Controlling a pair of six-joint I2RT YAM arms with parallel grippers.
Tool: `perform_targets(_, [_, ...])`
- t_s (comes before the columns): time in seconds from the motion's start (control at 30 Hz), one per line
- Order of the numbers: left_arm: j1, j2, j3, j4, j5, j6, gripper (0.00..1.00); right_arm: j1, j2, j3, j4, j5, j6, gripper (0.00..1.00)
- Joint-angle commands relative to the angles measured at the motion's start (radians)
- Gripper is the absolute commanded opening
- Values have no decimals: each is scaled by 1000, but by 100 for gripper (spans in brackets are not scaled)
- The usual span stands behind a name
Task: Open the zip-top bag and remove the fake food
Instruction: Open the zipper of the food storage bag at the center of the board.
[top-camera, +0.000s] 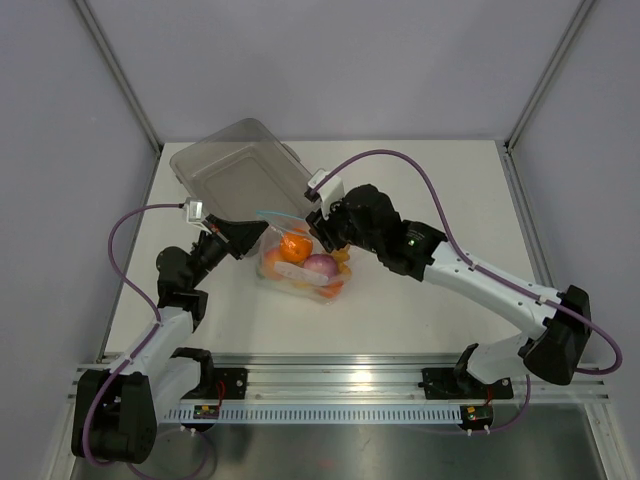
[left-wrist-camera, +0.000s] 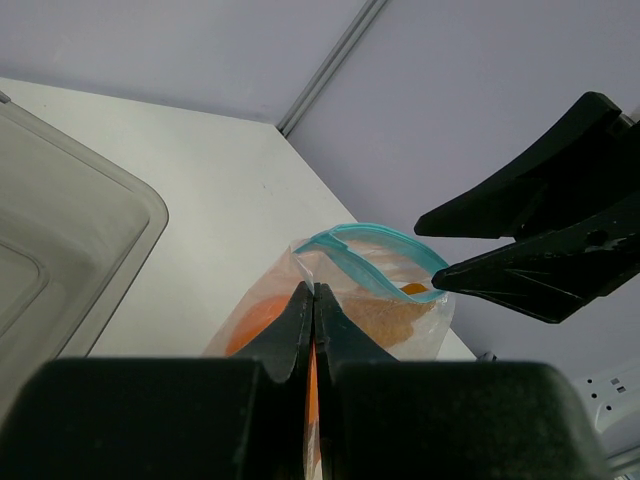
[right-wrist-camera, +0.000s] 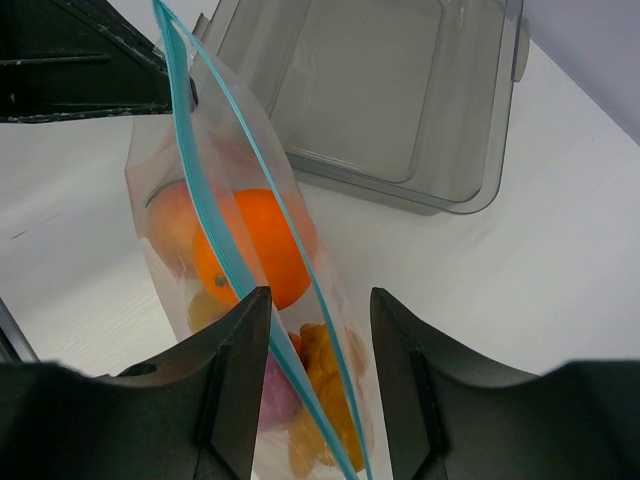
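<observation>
The zip-top bag (top-camera: 300, 268) stands on the table with its light-blue zip strip (right-wrist-camera: 215, 220) parted. Inside it is the fake food: an orange (right-wrist-camera: 262, 245), a purple piece (top-camera: 320, 266) and yellow-orange pieces (right-wrist-camera: 335, 400). My left gripper (top-camera: 256, 233) is shut on the bag's left edge just below the strip; the left wrist view shows its jaws (left-wrist-camera: 315, 296) pinching the thin plastic. My right gripper (top-camera: 322, 228) is open at the bag's mouth. In the right wrist view (right-wrist-camera: 318, 300) its fingers straddle the strip's two lips without closing on them.
A rigid clear rectangular tub (top-camera: 245, 170) lies tilted just behind the bag, and also shows in the right wrist view (right-wrist-camera: 370, 90) and the left wrist view (left-wrist-camera: 60, 230). Grey walls enclose the white table (top-camera: 440, 180) on three sides.
</observation>
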Motion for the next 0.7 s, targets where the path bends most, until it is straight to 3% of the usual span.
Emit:
perform_targets(0.0, [4,-8,-7,78,14,8,0,-19,7,38,37,-36,-9,52])
perform_targets(0.47, [4,-8,-8,84,17,6,0,-33,18,29,40,-99,11,34])
perform_targets(0.67, [4,-8,-8,84,17,3,0,-33,-11,9,35,-100,37,5])
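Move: Just off the right fingertips, about 1 cm to their left and 1 cm lower, runs the far zip lip of the food storage bag. The orange ball inside lies some 6 cm to the left, level fore and aft, and 8 cm below that hand; the purple onion is about 1 cm left, 4 cm back and 10 cm below. From the left hand, shut on the bag's corner, that stretch of lip is roughly 11 cm right and 2 cm back, about level. Closing from half open to nearly shut, the right fingers pinch the far zip lip while the hand settles barely 1 cm down and to the left, its wrist turning only a few degrees. The left hand stays put and keeps the bag's corner clamped between its fingers. ##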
